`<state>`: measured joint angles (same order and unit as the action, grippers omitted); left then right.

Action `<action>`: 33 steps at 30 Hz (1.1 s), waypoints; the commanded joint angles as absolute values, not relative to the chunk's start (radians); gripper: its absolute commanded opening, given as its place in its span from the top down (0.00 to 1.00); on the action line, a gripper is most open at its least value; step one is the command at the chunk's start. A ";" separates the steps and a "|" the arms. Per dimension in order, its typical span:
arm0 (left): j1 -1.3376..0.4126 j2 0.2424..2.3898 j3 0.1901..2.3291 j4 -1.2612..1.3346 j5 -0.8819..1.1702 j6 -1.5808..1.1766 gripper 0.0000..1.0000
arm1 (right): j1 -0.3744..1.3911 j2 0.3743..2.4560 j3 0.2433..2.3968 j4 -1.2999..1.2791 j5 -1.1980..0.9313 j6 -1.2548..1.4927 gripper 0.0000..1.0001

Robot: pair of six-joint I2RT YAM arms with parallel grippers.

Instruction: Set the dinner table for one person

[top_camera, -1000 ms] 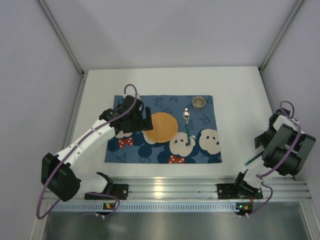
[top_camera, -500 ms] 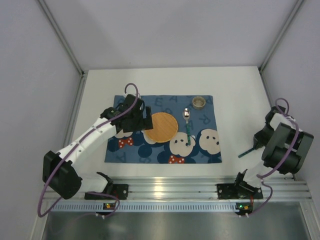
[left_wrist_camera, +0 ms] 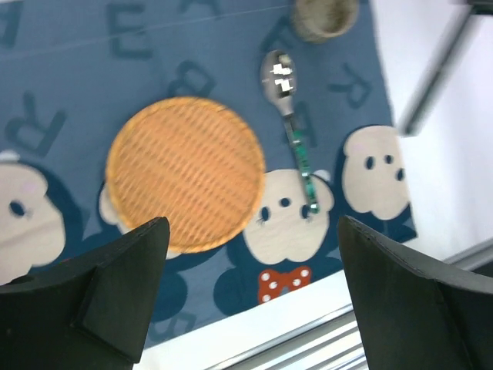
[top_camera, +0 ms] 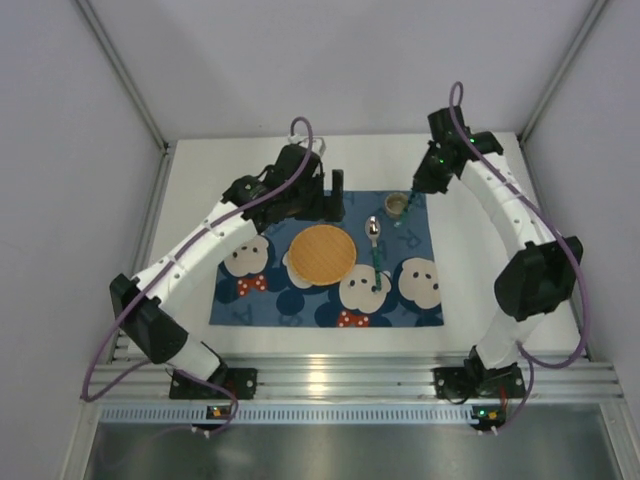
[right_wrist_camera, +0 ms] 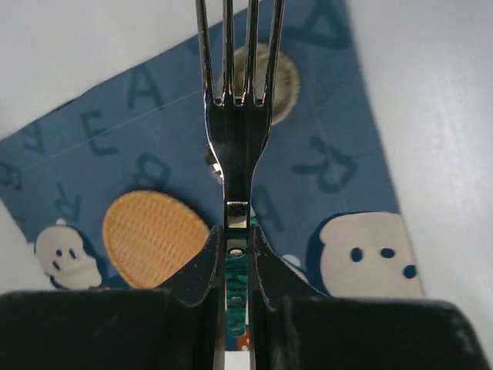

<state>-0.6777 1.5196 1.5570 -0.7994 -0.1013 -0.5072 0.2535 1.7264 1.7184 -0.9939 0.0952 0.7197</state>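
Note:
On the white dinner table (top_camera: 480, 250) lies a blue bear-print placemat (top_camera: 300, 300). On it are a round woven mat (top_camera: 321, 254), a spoon with a green handle (top_camera: 375, 245) and a small cup (top_camera: 398, 204). My right gripper (top_camera: 420, 188) hangs over the placemat's far right corner. In the right wrist view it (right_wrist_camera: 235, 240) is shut on the green handle of a fork (right_wrist_camera: 237, 116), tines pointing away over the cup (right_wrist_camera: 269, 77). My left gripper (top_camera: 322, 198) is over the placemat's far edge. Its jaws (left_wrist_camera: 250, 308) are open and empty, above the woven mat (left_wrist_camera: 185, 173) and spoon (left_wrist_camera: 293, 131).
A ribbed aluminium rail (top_camera: 340, 380) runs along the near edge where both arm bases are bolted. Grey walls and slanted posts (top_camera: 125, 75) close in the table on three sides. Bare white tabletop (top_camera: 500, 200) lies right of the placemat.
My right arm has swung from the table's right side to the placemat's far right corner, carrying the fork. My left gripper moved from beside the woven mat to the placemat's far edge.

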 commanded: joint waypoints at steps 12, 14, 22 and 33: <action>-0.966 1.716 1.758 -0.782 -0.233 -0.397 0.07 | 0.456 1.795 1.891 -1.167 -0.086 0.787 1.00; -0.979 1.727 1.750 -0.784 -0.248 -0.391 0.07 | 0.457 1.787 1.878 -1.166 -0.110 0.790 1.00; -1.038 1.796 1.767 -0.792 -0.360 -0.356 0.09 | 0.463 1.730 1.813 -1.152 -0.175 0.798 1.00; -1.133 1.999 1.969 -0.942 -0.586 -0.305 0.40 | 0.471 1.646 1.710 -1.155 -0.224 0.785 1.00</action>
<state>-1.1294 1.9610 1.8614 -0.9173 -0.4854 -0.3450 0.4400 1.7203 1.7279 -1.1324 -0.1699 0.7860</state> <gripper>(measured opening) 0.666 0.076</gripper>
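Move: The free handle end of the fork, held by the right fingers, is some 17 cm to the left hand's right, 4 cm ahead and 7 cm below it. From the left hand, the plate is 3 cm ahead, 4 cm left; the spoon 3 cm ahead, 10 cm right; both about 24 cm below. From the right hand, the left gripper is roughly 21 cm left, 8 cm back, slightly higher; the bowl 8 cm ahead, 4 cm left, 18 cm below. Still pinching the fork by its handle, the right fingers bring it about 10 cm left and 8 cm back to meet the left hand. That hand swings some 13 cm right, easing back, then sinks about 9 cm from its early rise while rolling its left side up nearly 30 degrees; its wide-open fingers come around the handle's free end and begin closing, contact not clear. ##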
